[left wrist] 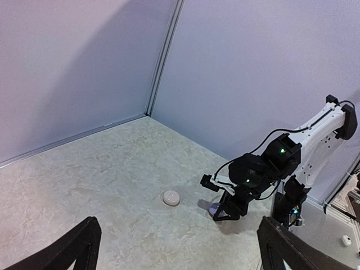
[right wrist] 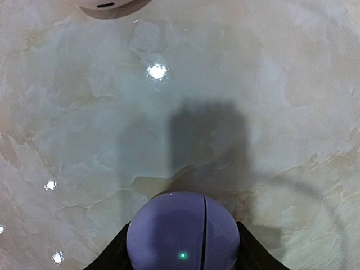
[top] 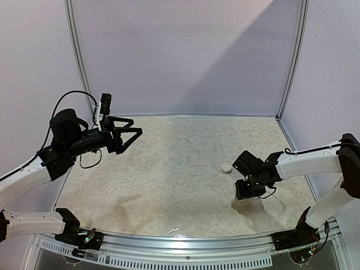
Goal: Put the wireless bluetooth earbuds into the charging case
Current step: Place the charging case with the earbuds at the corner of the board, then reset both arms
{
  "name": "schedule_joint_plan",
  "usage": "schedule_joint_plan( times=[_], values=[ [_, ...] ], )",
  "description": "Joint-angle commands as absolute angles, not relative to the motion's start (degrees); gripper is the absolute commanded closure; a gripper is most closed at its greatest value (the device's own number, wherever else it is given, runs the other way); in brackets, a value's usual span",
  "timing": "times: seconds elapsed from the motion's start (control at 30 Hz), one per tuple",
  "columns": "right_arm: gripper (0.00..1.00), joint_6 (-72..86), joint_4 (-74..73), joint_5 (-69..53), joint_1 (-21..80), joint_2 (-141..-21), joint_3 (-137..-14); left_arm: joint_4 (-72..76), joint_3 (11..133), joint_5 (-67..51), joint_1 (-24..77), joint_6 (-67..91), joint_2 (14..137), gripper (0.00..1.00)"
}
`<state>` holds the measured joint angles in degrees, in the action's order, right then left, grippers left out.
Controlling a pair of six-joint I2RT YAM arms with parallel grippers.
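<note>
A rounded lavender charging case, closed, with a lid seam and a small green light, sits between the black fingers of my right gripper, which is shut on it just above the table. From the left wrist view the same case shows under that gripper. In the top view my right gripper is low at the right and hides the case. My left gripper hangs open and empty, high over the table's left side. The earbuds are out of view.
A whitish pebble-shaped object lies on the marbled tabletop, a little left of and beyond my right gripper; the pebble also shows in the left wrist view. Grey walls enclose the table on three sides.
</note>
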<state>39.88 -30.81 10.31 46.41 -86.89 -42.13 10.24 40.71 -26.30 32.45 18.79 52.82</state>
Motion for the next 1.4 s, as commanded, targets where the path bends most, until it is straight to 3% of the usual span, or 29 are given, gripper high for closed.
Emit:
schedule_joint_plan(
  times=[0.0,0.13,0.57,0.63,0.7,0.73,0.77,0.93,1.07,1.2,1.37],
  values=[
    [0.48,39.86,-34.37,6.01,46.31,-89.78,-42.99,9.4,40.25,-26.22,31.73,18.35,52.59,0.01],
    [0.37,39.4,-35.09,6.5,46.23,-90.05,-43.73,9.27,40.08,-26.25,31.66,18.15,52.61,0.01],
    [0.31,36.9,-42.62,9.19,46.27,-91.53,-50.57,9.29,39.51,-25.66,31.65,17.73,51.66,0.01],
    [0.25,36.58,-44.97,10.91,46.26,-91.66,-52.23,9.25,39.53,-25.62,31.59,17.64,51.53,0.01],
    [0.15,36.6,-47.37,13.71,46.24,-90.86,-53.88,8.82,39.34,-25.21,31.56,17.34,51.42,0.01],
    [0.04,36.78,-48.89,15.7,46.24,-89.71,-55.0,8.64,39.21,-24.6,31.43,17.32,51.37,0.01],
    [0.01,37.06,-50.53,17.89,46.23,-88.9,-56.34,8.2,39.16,-23.71,31.22,17.31,51.37,0.01],
    [0.01,33.42,-53.16,23.67,46.32,-81.72,-64.51,7.59,35.43,-16.81,27.26,19.27,49.84,0.01],
    [0.01,27.12,-46.23,25.21,45.88,-73.53,-67.07,3.58,32.61,-10.36,19.86,20.21,48.57,0.01],
    [0.01,26.85,-36.61,23.01,38.18,-65.06,-61.05,2.89,28.28,-4.09,11.55,21.12,47.03,0.01],
    [0.01,27.4,-18.02,21.28,23.09,-48.39,-41.01,6.71,22.3,-3.46,2.12,18.28,45.13,0.01]
  ],
)
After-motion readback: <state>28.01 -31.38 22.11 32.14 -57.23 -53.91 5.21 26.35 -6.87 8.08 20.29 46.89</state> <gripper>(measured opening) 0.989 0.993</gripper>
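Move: The purple charging case is still between the right hand's fingers, its middle level with the hand point and perhaps 1 cm lower, sitting at its spot on the board. The pink case, the only neighbour, lies about 17 cm farther out and 6 cm to the left, also about 1 cm lower. From the left hand, empty and held high, the purple case is some 46 cm to the right, roughly 3 cm back and 32 cm below. The right fingers let go of the purple case, easing apart on the spot at first, then opening wide as the hand lifts clear. It climbs roughly 24 cm and goes about 9 cm forward, tilting up by some 40 degrees and veering right at the end. The empty left hand later swings left and sinks, also going forward, turning counter-clockwise with fingers wide. ##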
